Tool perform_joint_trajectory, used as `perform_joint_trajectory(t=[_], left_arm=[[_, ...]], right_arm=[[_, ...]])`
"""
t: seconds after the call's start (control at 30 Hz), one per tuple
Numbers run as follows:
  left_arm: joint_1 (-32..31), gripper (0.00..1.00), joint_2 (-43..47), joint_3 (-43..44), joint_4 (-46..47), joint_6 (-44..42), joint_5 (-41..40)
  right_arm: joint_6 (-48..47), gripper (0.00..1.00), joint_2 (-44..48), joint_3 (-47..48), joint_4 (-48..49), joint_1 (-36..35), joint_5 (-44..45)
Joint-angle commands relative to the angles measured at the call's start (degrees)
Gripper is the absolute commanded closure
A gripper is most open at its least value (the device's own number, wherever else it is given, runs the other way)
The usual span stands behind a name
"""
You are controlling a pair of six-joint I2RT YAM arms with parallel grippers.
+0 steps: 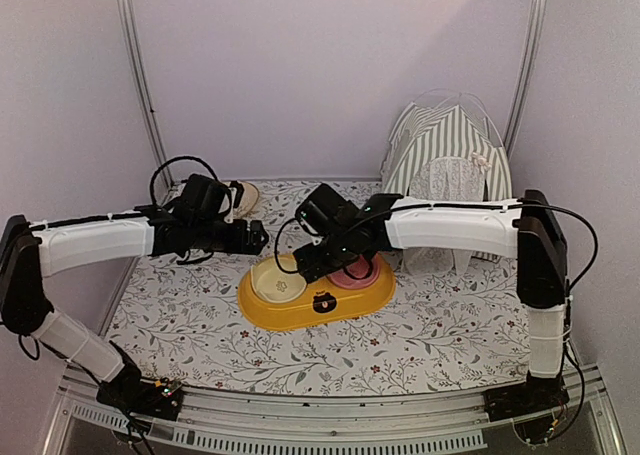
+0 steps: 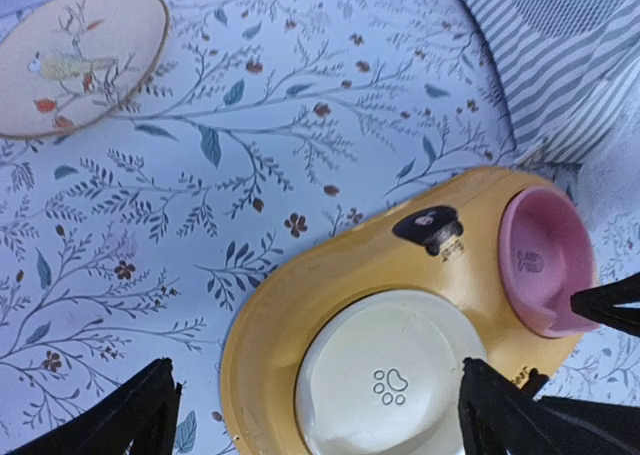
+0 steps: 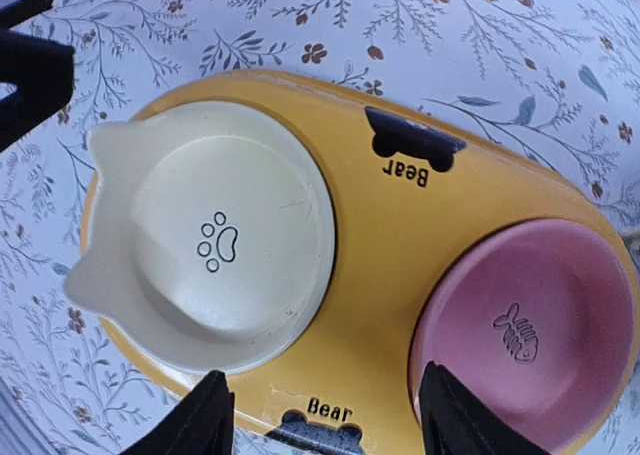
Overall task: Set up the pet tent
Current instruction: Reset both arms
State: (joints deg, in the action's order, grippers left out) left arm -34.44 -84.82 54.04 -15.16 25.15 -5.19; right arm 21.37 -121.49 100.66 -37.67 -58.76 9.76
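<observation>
The pet tent, green-and-white striped with a white mesh panel, stands upright at the back right of the table. Its striped fabric also shows at the top right of the left wrist view. Neither gripper touches it. My left gripper hovers open at the left end of a yellow feeder tray. In its own view the left gripper has its jaws wide above the cream bowl, holding nothing. My right gripper hangs open over the tray between the two bowls. In its wrist view the right gripper is empty.
The yellow tray holds a cream paw-print bowl and a pink fish-print bowl. A round embroidered hoop lies at the back left. A floral cloth covers the table.
</observation>
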Motion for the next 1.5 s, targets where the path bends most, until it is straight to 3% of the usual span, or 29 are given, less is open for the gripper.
perform_joint_trajectory(t=[0.0,0.07,0.33,0.53,0.63,0.8,0.97,1.03,1.1,1.13,1.2,1.23,1.33,1.4,1.47], left_arm=[[0.5,0.01,9.1,-2.8,9.2,-0.1,-3.2],[1.1,0.01,13.0,-4.4,11.3,-0.4,-4.1],[6.1,0.01,26.3,-11.8,14.9,-2.5,-6.1],[15.3,0.01,33.1,-19.6,18.5,-1.0,-1.6],[17.9,0.01,33.8,-23.7,23.2,-3.2,-3.8],[25.0,0.01,31.9,-32.9,37.5,-5.9,-2.6],[30.0,0.01,27.6,-39.1,52.9,-10.1,-5.2],[31.1,0.01,25.0,-38.4,56.0,-14.7,-6.2],[31.2,0.01,22.7,-38.3,59.3,-19.6,-9.5],[31.2,0.01,21.7,-39.4,62.4,-20.6,-12.6],[31.8,0.01,18.9,-42.9,74.1,-23.0,-15.6],[32.3,0.01,17.1,-44.3,78.2,-24.0,-15.6],[34.2,0.01,9.7,-45.5,86.6,-23.8,-11.7],[34.2,0.01,7.6,-44.9,87.0,-22.5,-8.3],[34.0,0.01,3.3,-46.7,94.9,-22.9,-7.0]], right_arm=[[-2.8,0.15,14.8,-9.8,14.8,1.2,4.9],[-4.7,0.02,20.9,-16.7,20.5,2.5,5.8],[-7.7,0.01,48.9,-46.0,36.0,14.7,7.5],[-8.6,0.01,68.2,-67.2,46.0,35.3,4.4],[-12.2,0.01,72.1,-79.9,61.2,46.5,2.9],[-15.1,0.01,63.4,-91.9,89.5,56.5,1.9],[-22.6,0.01,45.0,-93.2,112.3,57.6,-0.5],[-20.3,0.01,40.3,-91.7,113.3,59.0,-3.3],[-19.6,0.01,32.4,-93.4,125.7,59.1,-4.4],[-20.5,0.01,32.9,-93.7,126.7,59.1,-5.9],[-20.4,0.01,34.7,-90.5,116.3,59.1,-6.8],[-20.7,0.01,33.6,-89.7,117.1,59.0,-8.1],[-22.0,0.01,33.8,-87.6,112.8,59.1,-7.0],[-22.1,0.01,33.6,-86.6,111.0,59.1,-7.1],[-22.0,0.01,33.7,-86.5,111.0,59.0,-7.3]])
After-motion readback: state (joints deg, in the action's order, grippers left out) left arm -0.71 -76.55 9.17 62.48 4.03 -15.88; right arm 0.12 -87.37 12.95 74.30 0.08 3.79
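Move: The left hand is just clear above the yellow stand, with the cream bowl some 8 cm to its right, about level ahead, and 8 cm down; a round plate lies 22 cm ahead and 7 cm to its left, 12 cm lower. From the right hand the pink bowl is about 6 cm ahead and 6 cm right, the cream bowl 2 cm ahead and 13 cm left, both 6 cm down; the tent's middle stands some 18 cm ahead, 32 cm right, and 8 cm higher. Upwards first, both empty hands rise quickly from the bowls and part: the left, already open, swings some 26 cm left, the right, opening fully, sweeps about 45 cm right across the tent's front. Both then sink, the right ending with a drift forward and slight rise, while the wrists tip up to point forward, left turning counter-clockwise, right clockwise. ##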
